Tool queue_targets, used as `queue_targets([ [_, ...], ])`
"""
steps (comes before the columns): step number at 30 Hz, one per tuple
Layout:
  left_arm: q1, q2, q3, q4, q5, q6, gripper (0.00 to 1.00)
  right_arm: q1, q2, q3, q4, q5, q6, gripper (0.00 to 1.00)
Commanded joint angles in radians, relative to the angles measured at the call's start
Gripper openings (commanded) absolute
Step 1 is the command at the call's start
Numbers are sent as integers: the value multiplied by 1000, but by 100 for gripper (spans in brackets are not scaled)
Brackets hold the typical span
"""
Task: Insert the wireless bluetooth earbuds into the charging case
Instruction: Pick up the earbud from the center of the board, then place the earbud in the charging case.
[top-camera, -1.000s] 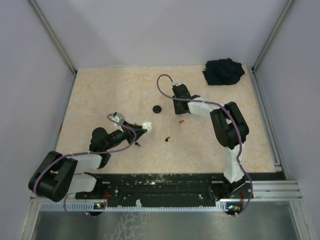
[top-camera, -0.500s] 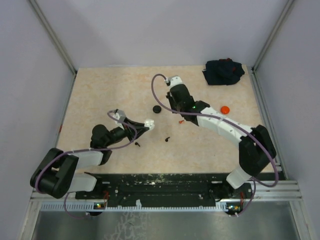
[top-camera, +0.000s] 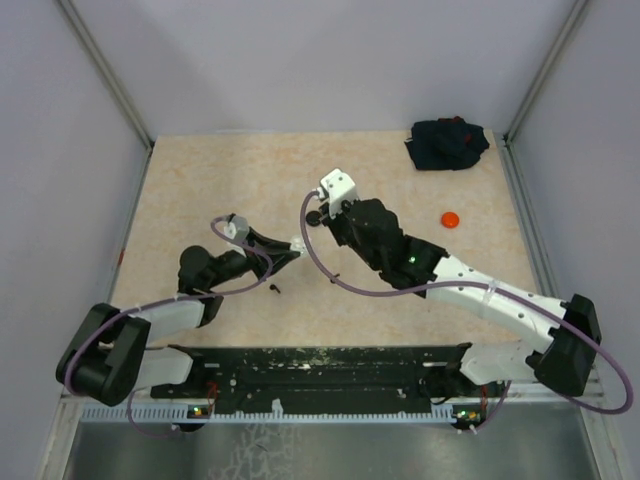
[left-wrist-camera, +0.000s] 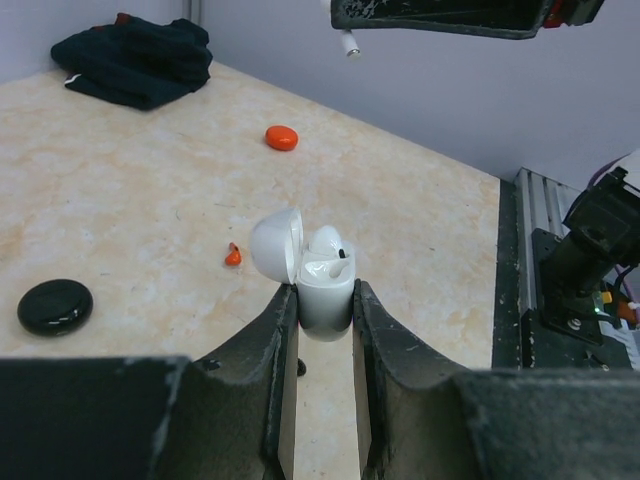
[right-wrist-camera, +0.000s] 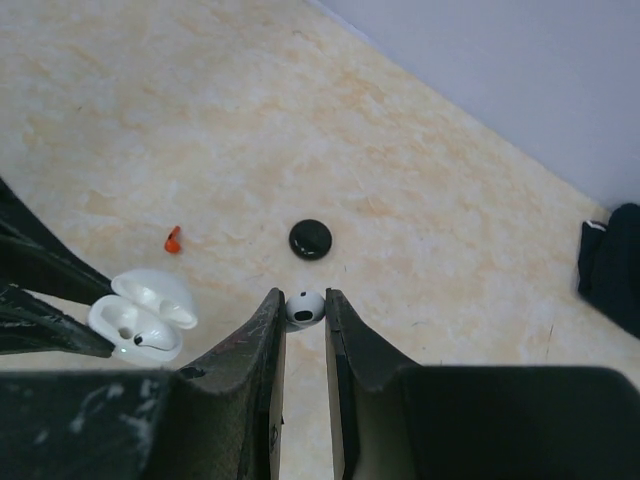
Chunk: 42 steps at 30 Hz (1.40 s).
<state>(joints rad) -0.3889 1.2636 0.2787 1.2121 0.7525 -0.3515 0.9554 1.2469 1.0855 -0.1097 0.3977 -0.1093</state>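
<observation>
My left gripper (left-wrist-camera: 323, 296) is shut on the open white charging case (left-wrist-camera: 325, 290), lid (left-wrist-camera: 275, 245) tipped left, one white earbud (left-wrist-camera: 326, 240) seated in it. In the top view it (top-camera: 292, 246) holds the case (top-camera: 297, 242) left of centre. My right gripper (right-wrist-camera: 305, 302) is shut on a second white earbud (right-wrist-camera: 305, 308), held above the table up and right of the case (right-wrist-camera: 135, 325). From the left wrist that earbud's stem (left-wrist-camera: 349, 42) hangs high over the case. A red earbud (right-wrist-camera: 172, 239) lies on the table, and a black earbud (top-camera: 274, 288) lies near the left arm.
A black puck (right-wrist-camera: 311, 239) lies just beyond the right fingertips. An orange-red puck (top-camera: 450, 218) sits at right, and a dark cloth bundle (top-camera: 447, 143) lies in the far right corner. Metal rails (top-camera: 535, 250) edge the table.
My right arm has swung left and forward with the white earbud, coming towards the case and uncovering the orange-red puck. My left gripper has held the case almost still.
</observation>
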Motion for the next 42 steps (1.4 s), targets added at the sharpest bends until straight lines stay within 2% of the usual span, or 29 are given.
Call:
queue_targets([
  [1,-2,-23,35,51,60,-35,0,60,-66,-27,116,-16,-119,18],
  [7,-10,-47,47,43,108,-45,0,117,-100,-84,147,-134,-218,18],
  [16,-41,-100,43,26,121,0,0,209,-112,-153,226,-137,-339,17],
  [28,-81,-166,37,-68,83,97,0,333,-101,-244,433,75,-536,14],
  [42,-95,-185,43,-124,47,119,0,368,-73,-242,453,145,-607,14],
])
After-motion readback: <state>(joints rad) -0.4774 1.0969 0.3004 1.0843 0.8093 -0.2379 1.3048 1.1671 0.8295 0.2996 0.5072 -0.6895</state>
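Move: Held in the right fingers, the earbud has the open charging case, gripped by the left hand, about 4 cm back, 7 cm to its left and 7 cm lower. Below on the table, some 26 cm down, lie the black disc, 14 cm ahead and 5 cm left, and a black piece about straight below. From the left hand the earbud is about 5 cm ahead, 8 cm right and 8 cm up. Bringing the earbud towards the open case, the right hand swings back about 9 cm and some 5 cm left, with a small rise, dip and rise again, its fingers tipping up to about level and turning counter-clockwise. The left hand keeps its grip and draws the case back 4 cm and up about 3 cm, tilting its fingertips up some 10 degrees. ##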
